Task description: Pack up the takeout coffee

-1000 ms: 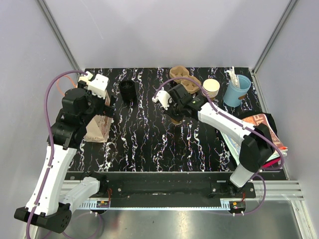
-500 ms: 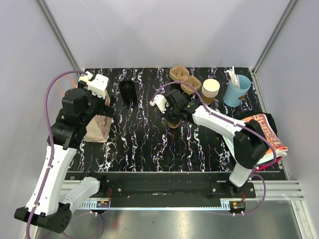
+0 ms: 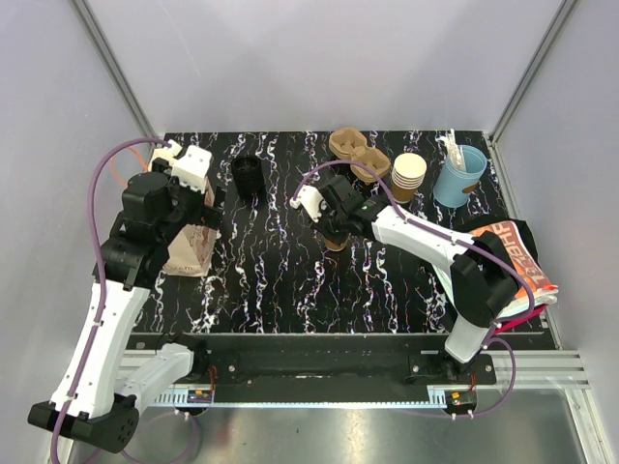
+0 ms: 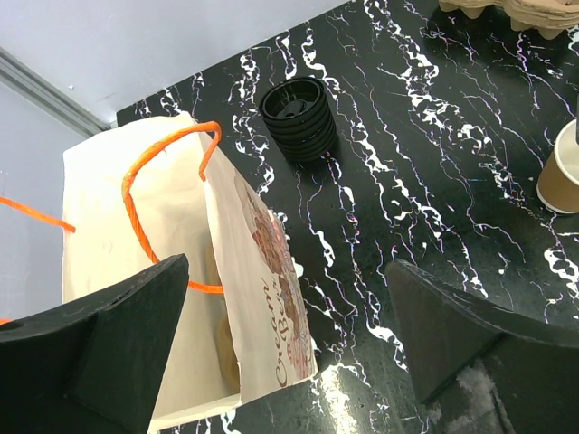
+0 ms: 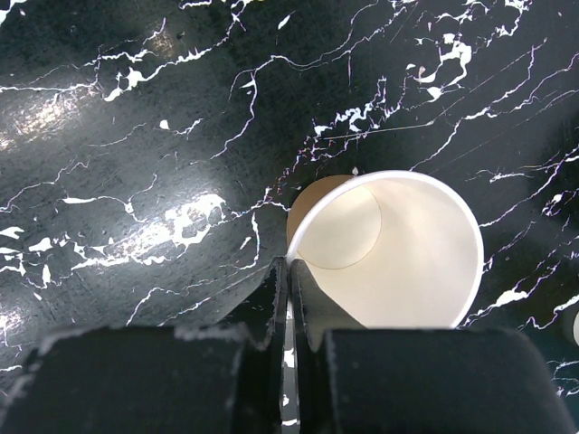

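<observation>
The takeout coffee cup [image 5: 389, 253] is a small tan paper cup with a pale inside and an open top. It stands mid-table in the top view [image 3: 336, 239] and at the right edge of the left wrist view [image 4: 563, 172]. My right gripper [image 5: 291, 271] is shut on its near rim, one finger inside and one outside; it also shows in the top view [image 3: 332, 220]. A stack of black lids [image 3: 249, 174] stands at the back left, also in the left wrist view [image 4: 298, 117]. My left gripper [image 4: 285, 271] is open and empty above the paper bag [image 4: 163, 262].
The white paper bag [image 3: 189, 244] with orange handles lies at the left edge. A brown pulp cup carrier [image 3: 356, 153], a stack of nested tan cups [image 3: 409, 172] and a light blue cup [image 3: 458, 176] line the back. Printed packets [image 3: 513, 256] lie at the right.
My right gripper has shifted a little to the left with the cup's rim in its fingers. The left arm has not moved.
</observation>
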You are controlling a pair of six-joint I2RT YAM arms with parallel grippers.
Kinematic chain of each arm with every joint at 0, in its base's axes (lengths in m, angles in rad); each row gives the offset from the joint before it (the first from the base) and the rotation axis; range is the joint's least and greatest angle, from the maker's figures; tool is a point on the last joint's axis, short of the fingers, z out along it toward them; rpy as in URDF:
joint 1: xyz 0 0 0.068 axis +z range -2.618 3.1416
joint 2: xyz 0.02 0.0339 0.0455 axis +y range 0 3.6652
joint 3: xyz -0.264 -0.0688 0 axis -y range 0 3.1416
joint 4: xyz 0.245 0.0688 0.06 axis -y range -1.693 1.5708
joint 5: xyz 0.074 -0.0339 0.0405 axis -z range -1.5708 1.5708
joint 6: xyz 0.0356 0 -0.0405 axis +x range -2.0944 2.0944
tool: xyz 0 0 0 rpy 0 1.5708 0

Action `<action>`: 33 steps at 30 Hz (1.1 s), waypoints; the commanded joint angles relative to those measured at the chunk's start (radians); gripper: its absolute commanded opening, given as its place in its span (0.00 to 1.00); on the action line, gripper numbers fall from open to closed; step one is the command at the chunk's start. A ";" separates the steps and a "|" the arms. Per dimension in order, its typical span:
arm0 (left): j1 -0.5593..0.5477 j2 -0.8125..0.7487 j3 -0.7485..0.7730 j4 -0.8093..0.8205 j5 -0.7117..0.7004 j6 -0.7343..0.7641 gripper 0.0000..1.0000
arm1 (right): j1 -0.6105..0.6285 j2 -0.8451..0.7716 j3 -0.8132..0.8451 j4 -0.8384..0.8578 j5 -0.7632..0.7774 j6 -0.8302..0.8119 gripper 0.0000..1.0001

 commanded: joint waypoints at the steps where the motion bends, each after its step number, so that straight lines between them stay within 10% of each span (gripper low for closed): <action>1: 0.005 -0.021 -0.002 0.025 0.020 -0.009 0.99 | 0.011 -0.004 -0.009 0.021 -0.027 0.010 0.07; 17: 0.005 -0.029 -0.005 0.027 0.023 -0.009 0.99 | 0.014 -0.014 -0.002 -0.012 -0.045 0.001 0.20; 33: 0.005 0.098 0.056 0.017 0.059 0.080 0.99 | 0.015 -0.242 0.189 -0.219 -0.094 -0.108 1.00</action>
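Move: Pinched at its near-left rim by the right fingers, the paper cup stands on the table, its middle about 3 cm ahead, 2 cm to the right and 4 cm below. From the right hand, the cup stack is some 16 cm ahead and 18 cm right, the carrier about 25 cm ahead and 7 cm right, the black stack roughly 15 cm ahead and 17 cm left. From the left hand the cup lies about 6 cm ahead, 27 cm right and 25 cm lower. Letting go of the cup's rim, the right hand eases back about 2 cm with a slight dip while its fingers part, slowly at first and then quickly to nearly full open. It then goes briskly up, ending some 5 cm higher, clear of the cup, with the fingers still pointing down at a slant. ##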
